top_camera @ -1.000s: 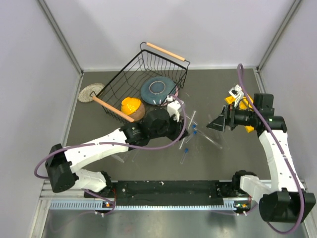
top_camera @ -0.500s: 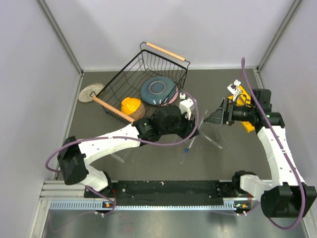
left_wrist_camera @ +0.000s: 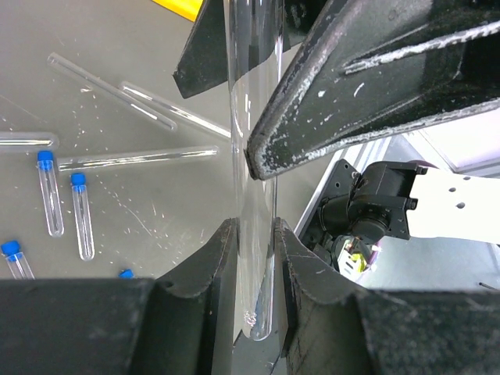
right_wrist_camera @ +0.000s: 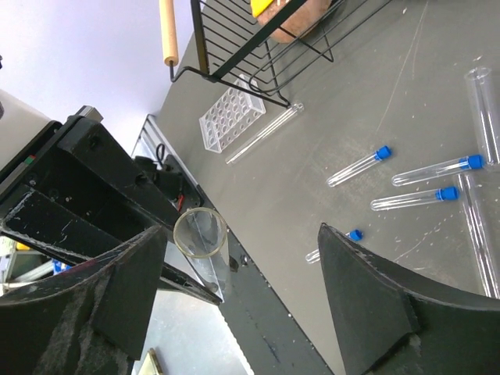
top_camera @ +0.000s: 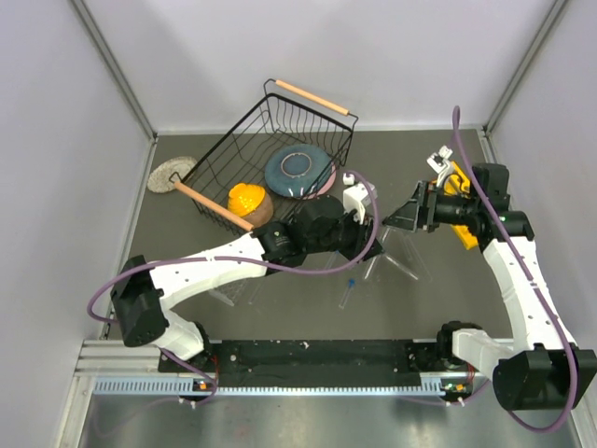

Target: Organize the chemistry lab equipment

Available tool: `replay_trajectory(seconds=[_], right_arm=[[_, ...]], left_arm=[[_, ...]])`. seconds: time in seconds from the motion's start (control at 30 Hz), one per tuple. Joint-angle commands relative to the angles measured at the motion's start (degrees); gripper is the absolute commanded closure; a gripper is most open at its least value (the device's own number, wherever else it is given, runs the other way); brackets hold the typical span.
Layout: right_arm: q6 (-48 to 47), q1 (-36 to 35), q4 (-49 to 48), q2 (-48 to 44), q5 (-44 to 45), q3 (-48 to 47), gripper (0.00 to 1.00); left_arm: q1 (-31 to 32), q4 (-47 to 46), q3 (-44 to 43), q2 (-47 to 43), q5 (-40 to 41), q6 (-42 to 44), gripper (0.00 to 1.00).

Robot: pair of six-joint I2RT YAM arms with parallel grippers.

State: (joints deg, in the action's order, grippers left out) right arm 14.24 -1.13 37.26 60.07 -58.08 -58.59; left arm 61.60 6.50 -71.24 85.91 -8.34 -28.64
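Note:
My left gripper (left_wrist_camera: 254, 234) is shut on a long clear glass tube (left_wrist_camera: 251, 141), held off the table. The tube's open mouth (right_wrist_camera: 200, 233) sits between the open fingers of my right gripper (right_wrist_camera: 241, 234), close to one finger (right_wrist_camera: 117, 289) and apart from the other. In the top view the two grippers meet mid-table, left gripper (top_camera: 370, 230) facing right gripper (top_camera: 403, 217). Blue-capped tubes (left_wrist_camera: 48, 195) (right_wrist_camera: 359, 166) and glass rods (left_wrist_camera: 133, 98) lie loose on the table. A clear rack (right_wrist_camera: 226, 117) stands near the basket. The yellow rack (top_camera: 464, 233) lies under my right arm.
A black wire basket (top_camera: 270, 121) with wooden handles at the back holds a blue plate (top_camera: 298, 171) and an orange bowl (top_camera: 247, 201). A woven coaster (top_camera: 171, 174) lies left of it. One blue-capped tube (top_camera: 347, 291) lies near the front.
My left arm has carried the glass tube rightward to the right gripper. The right gripper has shifted slightly left and back, and its jaws have narrowed a little around the tube's end.

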Motion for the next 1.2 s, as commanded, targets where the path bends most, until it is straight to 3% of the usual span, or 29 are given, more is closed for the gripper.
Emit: replay_trajectory(seconds=[0.0,0.2,0.37,0.5,0.63,0.8,0.87,1.03,1.17], right_arm=[[2.6,-0.7,-5.0,-1.2,0.0,-1.0,0.27],[3.5,-0.8,-7.4,-0.6,-0.6,-1.0,0.56],[3.3,-0.9,-8.1,0.0,-1.1,-1.4,0.73],[2.2,-0.9,-8.1,0.0,-0.5,-1.8,0.85],[1.2,-0.9,-7.9,-0.4,0.6,-2.3,0.9],[-0.6,-0.1,-7.5,0.1,2.5,-3.1,0.91],[-3.1,0.9,-7.4,0.7,4.5,-4.7,0.91],[-12.2,10.5,-7.5,6.5,12.4,-10.5,0.91],[-20.8,14.1,-10.7,12.9,22.0,-15.2,0.91]], left_arm=[[0.2,-4.2,-1.2,0.4,-1.2,-0.5,0.8],[0.2,-4.2,-1.9,1.1,-2.0,-0.5,0.8],[0.2,-4.2,-2.2,1.7,-2.0,-0.9,0.78],[0.1,-4.0,-2.1,1.4,-0.6,-1.8,0.67],[0.0,-5.9,-0.2,-0.6,1.7,-2.7,0.53],[-1.2,-5.2,0.9,-3.0,3.7,-3.6,0.22],[-2.2,-3.1,1.5,-5.3,4.8,-3.3,0.16],[-6.1,2.3,5.2,-13.7,6.8,-1.2,0.12],[-8.3,8.4,11.1,-19.7,7.8,1.1,0.11]])
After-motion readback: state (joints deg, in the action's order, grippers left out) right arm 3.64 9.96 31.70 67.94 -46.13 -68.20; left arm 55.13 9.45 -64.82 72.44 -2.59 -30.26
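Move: My left fingers hold the test tube by its lower part. Its mouth is already between my open right fingers, so the tube's middle lies about 3 cm back from my right hand, 2 cm left and 5 cm below it, and within about 3 cm of the left hand's pads. The yellow rack waits some 22 cm right of the right hand, 9 cm farther out and 16 cm below; two loose glass tubes lie on the table 3 cm back, 6 cm right and 18 cm below it. I shut my right fingers around the upper end of the test tube, nudging that hand about a centimetre forward and up, and only then open my left fingers wide to let go. My left hand draws off about 7 cm to the left, rising and going a little forward, while my right keeps its grip and sweeps some 13 cm forward and right towards the yellow rack, turning clockwise. ##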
